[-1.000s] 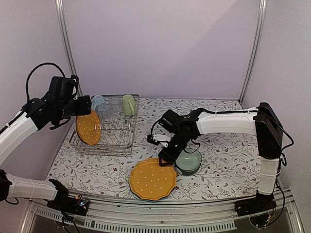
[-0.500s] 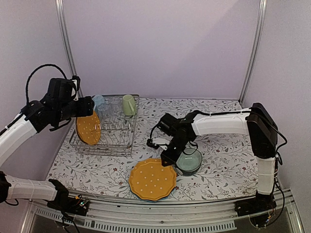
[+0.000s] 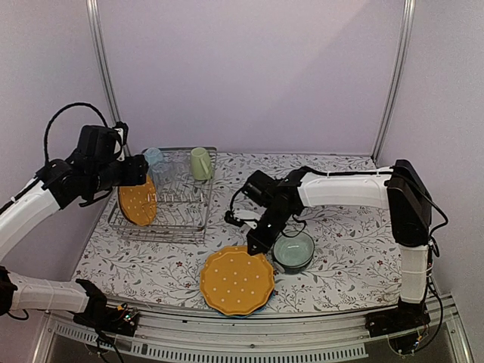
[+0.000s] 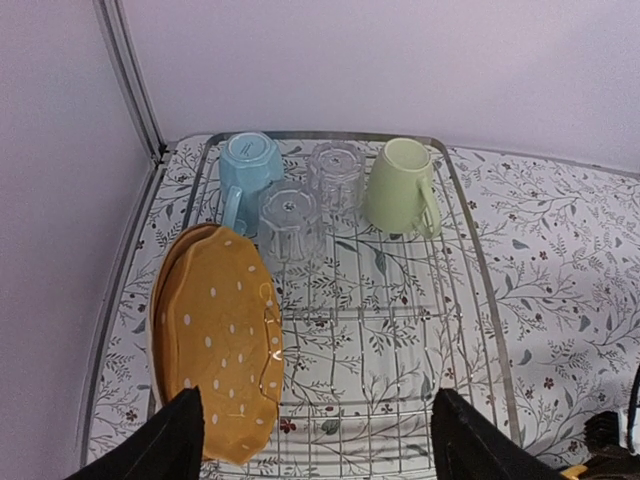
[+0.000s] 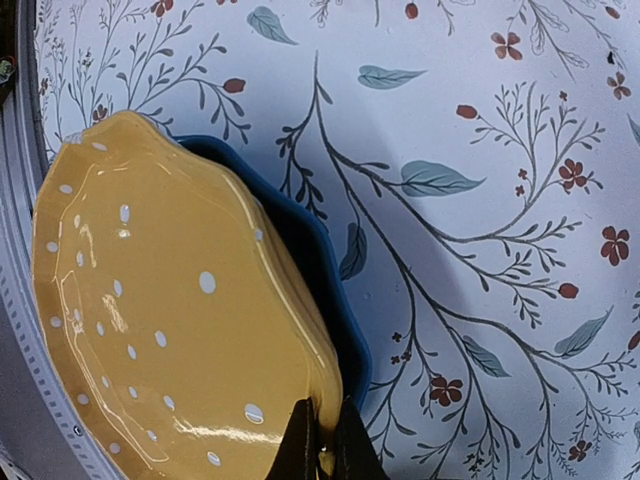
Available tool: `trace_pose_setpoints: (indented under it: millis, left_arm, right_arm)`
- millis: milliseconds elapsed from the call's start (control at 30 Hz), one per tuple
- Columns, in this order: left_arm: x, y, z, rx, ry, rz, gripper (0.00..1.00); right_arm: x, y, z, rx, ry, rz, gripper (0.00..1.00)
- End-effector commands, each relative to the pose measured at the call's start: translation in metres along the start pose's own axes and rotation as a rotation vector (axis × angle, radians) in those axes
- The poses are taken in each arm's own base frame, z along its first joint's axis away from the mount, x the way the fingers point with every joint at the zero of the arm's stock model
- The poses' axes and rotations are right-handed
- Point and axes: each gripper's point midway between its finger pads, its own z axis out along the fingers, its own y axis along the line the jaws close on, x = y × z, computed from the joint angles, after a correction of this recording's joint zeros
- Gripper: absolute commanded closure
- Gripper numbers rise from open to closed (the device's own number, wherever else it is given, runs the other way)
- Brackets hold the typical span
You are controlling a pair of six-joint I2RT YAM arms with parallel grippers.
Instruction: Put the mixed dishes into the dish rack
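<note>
A yellow dotted plate (image 3: 237,280) lies on a blue plate (image 5: 322,270) at the table's front. My right gripper (image 3: 254,245) is shut on the yellow plate's far rim (image 5: 325,440), one finger on top and one under it. A teal bowl (image 3: 293,252) sits just to its right. My left gripper (image 4: 315,400) hangs open above the dish rack (image 3: 160,234), holding nothing. In the rack stand another yellow dotted plate (image 4: 215,340) on edge at the left, a light blue mug (image 4: 248,165), two clear glasses (image 4: 290,225) and a pale green mug (image 4: 400,185).
The table has a floral cloth (image 3: 348,227). The rack sits at the back left, close to the left wall post (image 3: 102,76). Its front right part and front rows of tines (image 4: 400,330) hold nothing. The metal front rail (image 5: 15,300) runs just beyond the plates.
My right gripper has shut on the yellow plate's rim. The left arm has drifted a little over the rack.
</note>
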Motion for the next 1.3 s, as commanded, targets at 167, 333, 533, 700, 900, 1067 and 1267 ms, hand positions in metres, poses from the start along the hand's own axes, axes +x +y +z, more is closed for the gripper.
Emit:
trace_pose_setpoints:
  millis: [167,333,533,700,900,1067,1267]
  left_arm:
    - [0.014,-0.031,0.002,0.168,0.010,0.032,0.21]
    - [0.018,-0.059,-0.009,0.341,-0.013,-0.007,0.18]
    - [0.020,-0.087,-0.023,0.503,-0.018,-0.049,0.05]
    - [0.028,-0.124,-0.037,0.677,0.018,-0.114,0.00]
    - [0.046,-0.173,-0.050,0.876,0.098,-0.227,0.00]
    - [0.065,-0.193,-0.047,0.907,0.176,-0.256,0.00]
    - [0.079,-0.211,-0.041,0.961,0.249,-0.284,0.02]
  right_arm:
    - [-0.042,0.003,-0.046,-0.033,-0.158,-0.006,1.00]
    - [-0.055,0.007,-0.083,-0.063,-0.252,-0.013,1.00]
    - [-0.066,0.004,-0.131,-0.092,-0.372,0.004,1.00]
    - [-0.075,-0.010,-0.164,-0.050,-0.456,0.052,1.00]
    - [-0.084,-0.027,-0.202,-0.018,-0.562,0.127,1.00]
    - [-0.087,-0.036,-0.228,0.001,-0.640,0.162,1.00]
    - [-0.086,-0.038,-0.248,0.016,-0.710,0.176,1.00]
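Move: The top orange plate, still lying mostly on the blue plate, has its middle about 9 cm back and 5 cm left of the right hand, which already pinches its far right rim. From the left hand, the orange plate's middle is some 28 cm right, 18 cm back and 24 cm below. The dish rack's middle lies roughly 20 cm ahead and 27 cm left of the right hand; the bowls stand 12 cm to its right, level with it. The orange plate is lifted clear of the blue one by the right hand, which keeps its rim pinch and rises some 17 cm while going about 10 cm forward and 5 cm right, rolling and turning clockwise. The left hand sweeps about 20 cm right and a little back to meet the plate's left edge, opening fully as it turns clockwise and rolls left side down; its touching the plate can't be made out. ##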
